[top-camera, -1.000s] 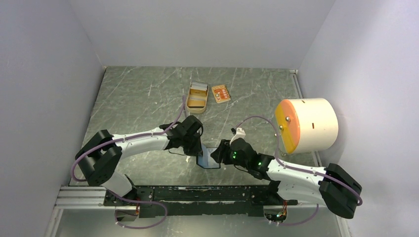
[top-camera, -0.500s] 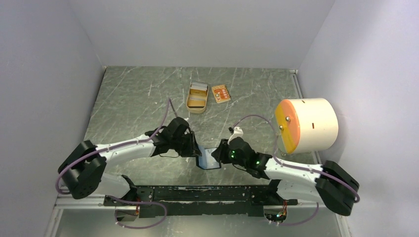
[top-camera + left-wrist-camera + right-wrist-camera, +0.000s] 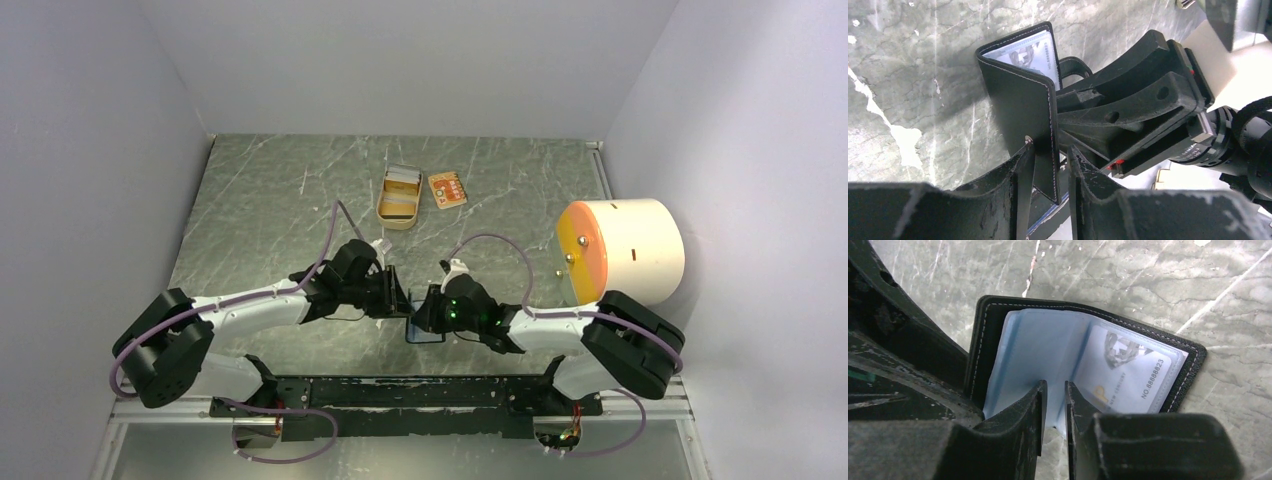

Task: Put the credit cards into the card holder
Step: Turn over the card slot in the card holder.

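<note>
The black card holder (image 3: 425,332) stands open near the front of the table, its blue lining showing. My left gripper (image 3: 1048,155) is open and straddles the upright left cover (image 3: 1018,95), with a gap on one side. My right gripper (image 3: 1054,390) sits at the lower edge of the blue sleeves (image 3: 1043,350), its jaws narrow with a slit between them and nothing clearly pinched. A pale grey-white credit card (image 3: 1128,372) lies inside the right-hand sleeve. A tan-orange credit card (image 3: 447,189) lies flat on the table at the back.
A tan-gold oblong tin (image 3: 399,196) lies open just left of the orange card. A large white drum with an orange face (image 3: 620,252) stands by the right wall. Grey walls close in three sides, and a black rail (image 3: 400,392) runs along the front.
My left gripper has opened off the cover and its arm has shifted left. My right gripper has moved left up to the holder while its jaws narrowed.
</note>
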`<control>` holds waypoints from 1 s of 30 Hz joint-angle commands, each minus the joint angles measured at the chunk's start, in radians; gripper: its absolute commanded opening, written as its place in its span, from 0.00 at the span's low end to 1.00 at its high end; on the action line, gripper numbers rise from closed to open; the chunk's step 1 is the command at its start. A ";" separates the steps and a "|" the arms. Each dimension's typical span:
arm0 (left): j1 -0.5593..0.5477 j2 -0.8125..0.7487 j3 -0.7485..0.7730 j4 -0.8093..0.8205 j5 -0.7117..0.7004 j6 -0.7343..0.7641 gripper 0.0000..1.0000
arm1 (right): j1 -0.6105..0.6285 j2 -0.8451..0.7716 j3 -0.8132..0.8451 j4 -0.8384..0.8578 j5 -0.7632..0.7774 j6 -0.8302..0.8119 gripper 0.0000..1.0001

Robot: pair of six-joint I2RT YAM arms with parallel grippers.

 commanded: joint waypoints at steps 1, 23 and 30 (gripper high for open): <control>0.004 -0.002 0.016 -0.036 -0.044 0.032 0.35 | 0.003 0.008 0.035 0.046 -0.021 -0.012 0.25; 0.005 0.004 0.027 -0.144 -0.144 0.091 0.09 | -0.054 -0.147 0.190 -0.268 0.162 -0.202 0.38; 0.013 -0.047 -0.018 -0.125 -0.142 0.092 0.09 | -0.190 -0.044 0.414 -0.317 0.111 -0.469 0.52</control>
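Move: The left gripper hovers half open about the card holder's raised cover, whose middle is about 1 cm to its right and 3 cm below; the whole holder centres some 3 cm right, 1 cm back and 5 cm below. From the right gripper, down at the turned sleeves, the holder centres about 1 cm right and 2 cm lower. The card tray stands roughly 27 cm ahead of the right hand and 4 cm to its left, about level. Draw the left gripper about 3 cm left while sinking some 3 cm, rolling slightly, and close its fingers on the cover's edge, rising a touch at the end. Meanwhile ease the right gripper just over 1 cm left at the sleeves, come back, then lift off, sweeping up and forward about 10 cm each towards the card tray, tipping its fingers up and opening wider. ##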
